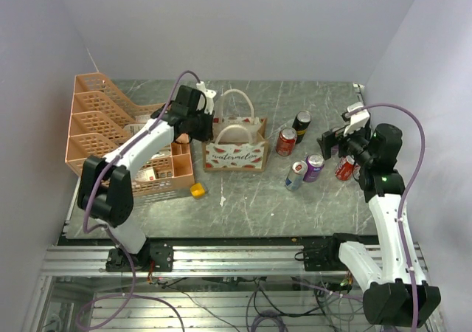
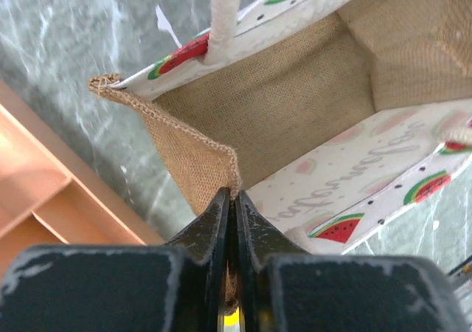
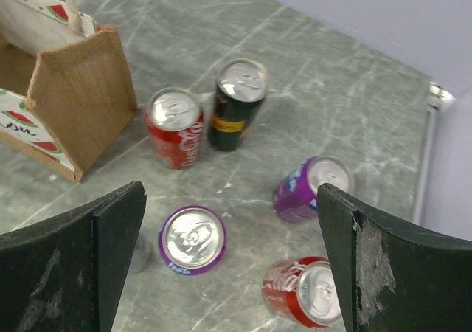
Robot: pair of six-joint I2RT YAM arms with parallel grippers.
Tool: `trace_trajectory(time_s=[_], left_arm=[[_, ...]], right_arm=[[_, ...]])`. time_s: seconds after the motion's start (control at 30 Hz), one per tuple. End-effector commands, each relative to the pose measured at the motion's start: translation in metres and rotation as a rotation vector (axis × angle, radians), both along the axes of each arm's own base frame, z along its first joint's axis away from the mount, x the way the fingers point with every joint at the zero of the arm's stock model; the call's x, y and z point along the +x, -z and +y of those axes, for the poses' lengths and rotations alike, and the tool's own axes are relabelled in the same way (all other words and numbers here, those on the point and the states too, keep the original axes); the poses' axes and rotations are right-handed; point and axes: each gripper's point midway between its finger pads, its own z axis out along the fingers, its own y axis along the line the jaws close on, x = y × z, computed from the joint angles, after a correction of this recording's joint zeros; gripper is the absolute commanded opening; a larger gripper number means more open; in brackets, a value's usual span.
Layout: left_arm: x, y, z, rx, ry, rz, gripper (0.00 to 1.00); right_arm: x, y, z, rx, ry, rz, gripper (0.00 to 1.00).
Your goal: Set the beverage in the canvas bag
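The canvas bag (image 1: 234,153), tan with watermelon print and white handles, stands open at the table's middle. My left gripper (image 2: 232,196) is shut on the woven rim of the canvas bag (image 2: 199,155) at its left side, and the bag's inside shows nothing in it. Several beverage cans stand to the bag's right: a red one (image 3: 175,125), a black one (image 3: 237,102), a purple Fanta (image 3: 192,237), another purple one (image 3: 310,188) and a tilted red one (image 3: 306,291). My right gripper (image 3: 230,199) hovers open above them, holding nothing.
An orange mesh tray rack (image 1: 110,125) fills the left side, close behind my left arm. A small yellow object (image 1: 197,191) lies in front of the rack. A silver-blue can (image 1: 296,175) stands near the purple one. The right wall runs close to my right arm.
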Motion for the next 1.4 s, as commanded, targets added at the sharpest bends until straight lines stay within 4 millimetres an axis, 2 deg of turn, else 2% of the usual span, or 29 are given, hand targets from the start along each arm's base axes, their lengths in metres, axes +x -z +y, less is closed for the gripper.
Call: trace_trajectory(time_s=[0.0, 0.13, 0.37, 0.5, 0.67, 0.8, 1.03, 1.37], left_arm=[[-0.028, -0.005, -0.003, -0.041, 0.035, 0.003, 0.15], [-0.045, -0.004, -0.002, -0.069, 0.060, -0.010, 0.20], [-0.069, -0.016, -0.008, -0.158, 0.131, -0.059, 0.49], [-0.069, -0.026, -0.007, -0.161, 0.141, -0.101, 0.61], [-0.064, -0.033, -0.002, -0.132, 0.135, -0.145, 0.71], [-0.059, -0.036, 0.003, -0.102, 0.124, -0.170, 0.74], [-0.050, -0.044, 0.009, -0.072, 0.105, -0.224, 0.75], [-0.046, -0.043, 0.013, -0.054, 0.098, -0.241, 0.77]], right_arm=[[-0.017, 0.021, 0.036, -0.013, -0.254, 0.077, 1.00], [-0.034, 0.034, 0.055, -0.014, -0.425, 0.158, 1.00], [-0.049, 0.065, 0.060, -0.081, -0.483, 0.284, 1.00], [-0.050, 0.082, 0.062, -0.104, -0.483, 0.341, 1.00], [-0.048, 0.101, 0.070, -0.120, -0.505, 0.382, 1.00], [-0.045, 0.114, 0.077, -0.154, -0.513, 0.411, 0.98], [-0.040, 0.132, 0.083, -0.203, -0.506, 0.454, 0.88], [-0.036, 0.142, 0.086, -0.239, -0.490, 0.477, 0.62]])
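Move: The left hand already pinches the canvas bag's left rim; the bag's middle lies some 11 cm to its right, level ahead and about 7 cm below. From that hand the orange tray is about 22 cm left, level ahead, and the yellow block 13 cm back and 1 cm left, both low. The right hand's silver can stands about 9 cm left, 3 cm back and 19 cm below it, the purple can 4 cm left and 1 cm back, the red can 13 cm left and 7 cm ahead. Still pinching the bag's left rim, the left hand draws back about 7 cm towards its base, opening as it goes to let go of the cloth, then rises a little and waits open around the rim. Meanwhile the wide-open right hand sinks some 14 cm and goes 9 cm left, a little back, swinging left and tipping down about 30 degrees each, then partly closes astride the silver can's top. ##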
